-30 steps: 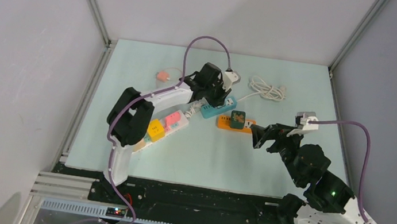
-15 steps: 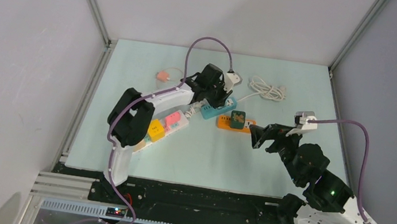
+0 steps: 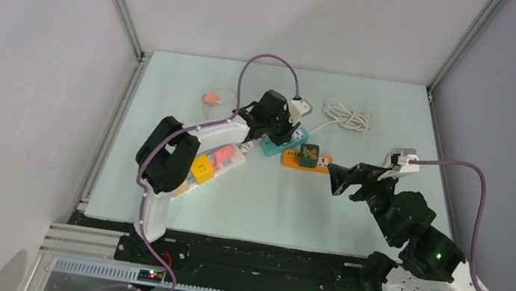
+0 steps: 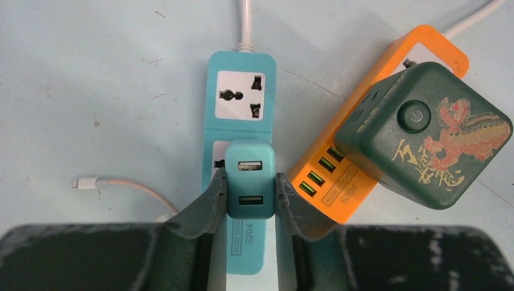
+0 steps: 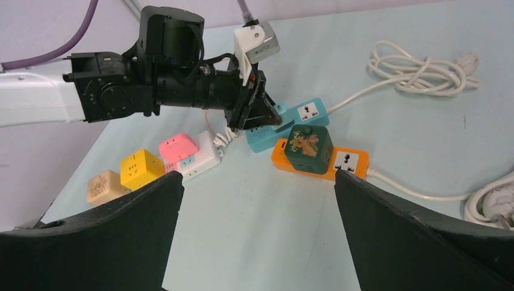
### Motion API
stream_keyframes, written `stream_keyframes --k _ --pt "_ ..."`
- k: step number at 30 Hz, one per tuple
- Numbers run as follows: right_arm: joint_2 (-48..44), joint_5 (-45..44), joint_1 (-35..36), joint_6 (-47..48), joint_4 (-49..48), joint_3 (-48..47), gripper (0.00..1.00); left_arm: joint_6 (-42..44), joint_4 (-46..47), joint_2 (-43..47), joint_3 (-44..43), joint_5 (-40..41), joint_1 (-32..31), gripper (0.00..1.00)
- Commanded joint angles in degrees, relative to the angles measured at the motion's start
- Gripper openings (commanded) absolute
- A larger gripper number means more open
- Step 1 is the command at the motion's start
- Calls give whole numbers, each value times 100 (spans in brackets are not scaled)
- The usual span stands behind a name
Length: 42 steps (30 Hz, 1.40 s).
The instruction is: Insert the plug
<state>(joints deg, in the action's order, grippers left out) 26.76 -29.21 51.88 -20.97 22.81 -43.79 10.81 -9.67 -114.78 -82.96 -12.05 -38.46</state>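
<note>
The plug (image 4: pixel 250 179) is a small teal block with two USB ports on its top face. My left gripper (image 4: pixel 250 194) is shut on it, one finger on each side. It sits over the second socket of the teal power strip (image 4: pixel 240 97), and its pins are hidden beneath it. The strip's far socket is bare. From above, the left gripper (image 3: pixel 281 127) is over the teal strip (image 3: pixel 295 137). My right gripper (image 3: pixel 337 178) hangs open and holds nothing, just right of the orange strip (image 3: pixel 291 159).
A dark green cube adapter (image 4: pixel 424 133) sits on the orange strip (image 4: pixel 433 43), near the teal one. A white strip (image 5: pixel 203 159) carries pink (image 5: pixel 177 147), yellow (image 5: pixel 141 168) and beige (image 5: pixel 104 185) cubes. A coiled white cable (image 3: pixel 348 115) lies at the back.
The left gripper has shifted slightly toward the near side with the plug in it. The right arm has drifted a little to the right, still open.
</note>
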Motion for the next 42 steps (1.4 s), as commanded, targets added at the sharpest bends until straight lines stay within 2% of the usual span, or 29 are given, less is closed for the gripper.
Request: stream_keyframes --k 1,8,15,22,34,36,38,39,40,41,42 --pt "-81 -38 -25 -94 42 -24 99 -265 -344 163 562 225 -37 0" --pt "-93 -51 -20 -87 49 -24 99 -316 23 449 1178 401 -40 0" --pt "-46 -23 -26 -108 26 -23 99 -104 30 456 1270 321 -60 0" --pt "-70 -28 -26 -93 27 -24 99 180 -111 65 1046 395 -71 0" --pt "-77 -60 -23 -132 49 -24 99 16 -500 -35 854 487 -93 0" --pt "-89 -61 -22 -124 37 -20 99 -7 -501 -6 889 515 -93 5" --pt "-81 -59 -34 -109 10 -24 99 -16 -497 31 926 582 -86 22" --pt "-61 -52 -36 -100 -6 -24 99 -8 -487 78 933 603 -84 38" --pt "-30 -37 -35 -80 -62 -24 99 0 -484 136 938 609 -88 44" --pt "-13 -20 -40 -68 -90 -24 99 35 -483 169 934 608 -86 54" --pt "40 -13 -43 -72 -114 -40 99 62 -474 240 923 590 -89 60"
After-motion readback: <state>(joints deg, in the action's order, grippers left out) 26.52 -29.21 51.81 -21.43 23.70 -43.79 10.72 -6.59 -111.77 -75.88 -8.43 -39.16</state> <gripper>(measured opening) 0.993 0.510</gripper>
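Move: The left gripper holds the small teal plug over the teal power strip; the inner socket it goes to lies almost straight below, some 3 cm down. The green plug stands about 7 cm to the right of the left hand and 3 cm back, on the orange strip, whose middle is some 6 cm right, 5 cm back and 4 cm below. From the right hand that socket is about 20 cm ahead, 15 cm left and 24 cm below. Keep the left gripper's hold on the small teal plug, its foot bearing on the teal strip, and ease it back and left along the strip for just under 2 cm. Settle down by some 0.5 cm, nearly without turning, then open the fingers partway, let go of the plug and slip about 1 cm farther down, left and back. ##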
